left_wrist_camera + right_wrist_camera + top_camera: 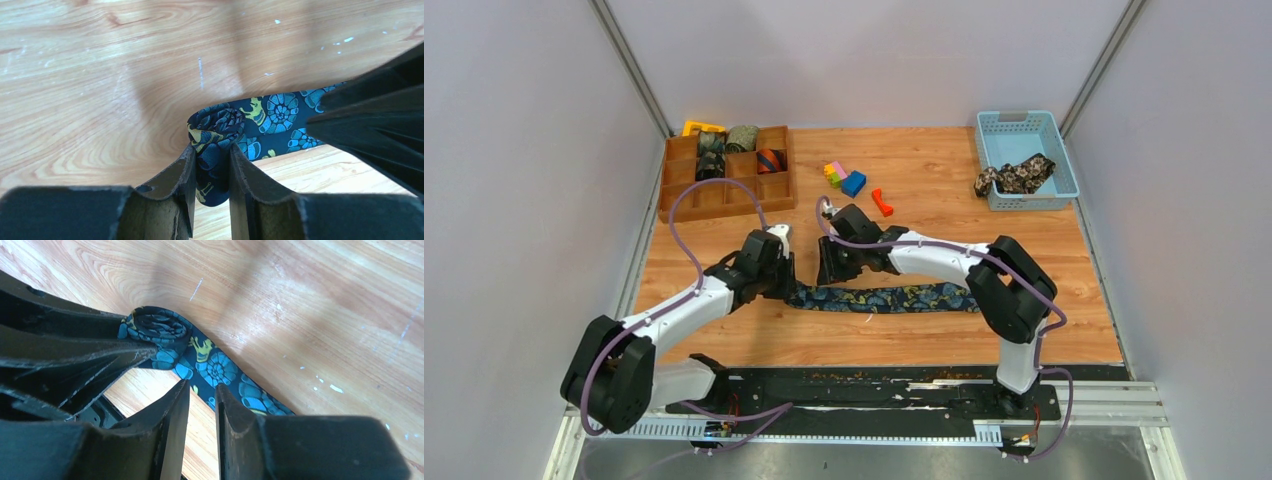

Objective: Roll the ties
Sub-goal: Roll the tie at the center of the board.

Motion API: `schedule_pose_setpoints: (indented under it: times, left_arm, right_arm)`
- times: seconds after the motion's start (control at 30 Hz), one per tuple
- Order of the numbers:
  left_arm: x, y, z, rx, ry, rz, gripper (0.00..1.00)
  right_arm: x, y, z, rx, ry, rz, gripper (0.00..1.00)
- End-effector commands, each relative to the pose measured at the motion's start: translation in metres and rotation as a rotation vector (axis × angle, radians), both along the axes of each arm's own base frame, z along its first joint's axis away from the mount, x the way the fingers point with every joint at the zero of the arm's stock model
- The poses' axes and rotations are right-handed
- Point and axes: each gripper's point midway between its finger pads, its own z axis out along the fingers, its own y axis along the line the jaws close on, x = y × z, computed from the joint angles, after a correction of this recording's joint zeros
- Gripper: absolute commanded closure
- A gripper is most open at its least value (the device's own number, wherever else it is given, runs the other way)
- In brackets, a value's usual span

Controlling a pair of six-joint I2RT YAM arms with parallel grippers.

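A navy tie with gold-teal paisley (894, 297) lies stretched across the table's middle. Its left end is wound into a small coil (220, 122). My left gripper (212, 152) is shut on that coil, one jaw on each side. The same gripper (786, 278) sits at the tie's left end in the top view. My right gripper (202, 386) hovers just right of the coil (160, 327), over the flat strip's near edge. Its jaws stand a narrow gap apart with the strip's edge and wood showing between them. In the top view my right gripper (832, 268) is close beside the left one.
A wooden divided box (686, 195) at the back left holds several rolled ties (742, 138). A blue basket (1064, 165) at the back right holds a black-tan floral tie (1014, 175). Small coloured blocks (844, 178) and an orange piece (882, 202) lie behind the grippers.
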Motion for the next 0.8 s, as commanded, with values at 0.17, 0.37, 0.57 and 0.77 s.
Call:
schedule_pose_setpoints:
  times: [0.17, 0.37, 0.57, 0.77]
  left_arm:
    - [0.011, 0.018, 0.01, 0.207, -0.048, 0.034, 0.77]
    - [0.014, 0.02, 0.009, 0.3, -0.049, 0.042, 0.77]
    - [0.014, 0.02, 0.012, 0.397, -0.071, 0.045, 0.77]
    - [0.017, 0.022, 0.016, 0.502, -0.092, 0.052, 0.77]
  right_arm:
    - [0.006, -0.03, 0.026, -0.011, -0.074, -0.066, 0.72]
    - [0.009, -0.056, 0.031, -0.022, -0.098, -0.107, 0.71]
    - [0.013, -0.08, 0.038, -0.016, -0.114, -0.15, 0.71]
    - [0.014, -0.1, 0.041, -0.015, -0.12, -0.181, 0.71]
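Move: The left hand already grips the tie roll, its middle some 1 cm below the hand point; the blue block is roughly 24 cm ahead of that hand and 13 cm to its right. From the empty right hand, the tie roll lies about 7 cm left, 2 cm back and 3 cm lower; the middle of the flat strip is about 11 cm right, 3 cm back and 4 cm lower, and the red piece about 17 cm ahead, 11 cm right. Rightwards, away from the tie roll and along above the flat strip, the right hand withdraws about 9 cm while climbing some 3 cm, touching nothing, its fingers staying slightly open. The left hand keeps its pinch on the roll and rolls about 25 degrees, its left side rising and its slanted fingers coming nearer to upright, as it shifts 1.5 cm left at steady height. ##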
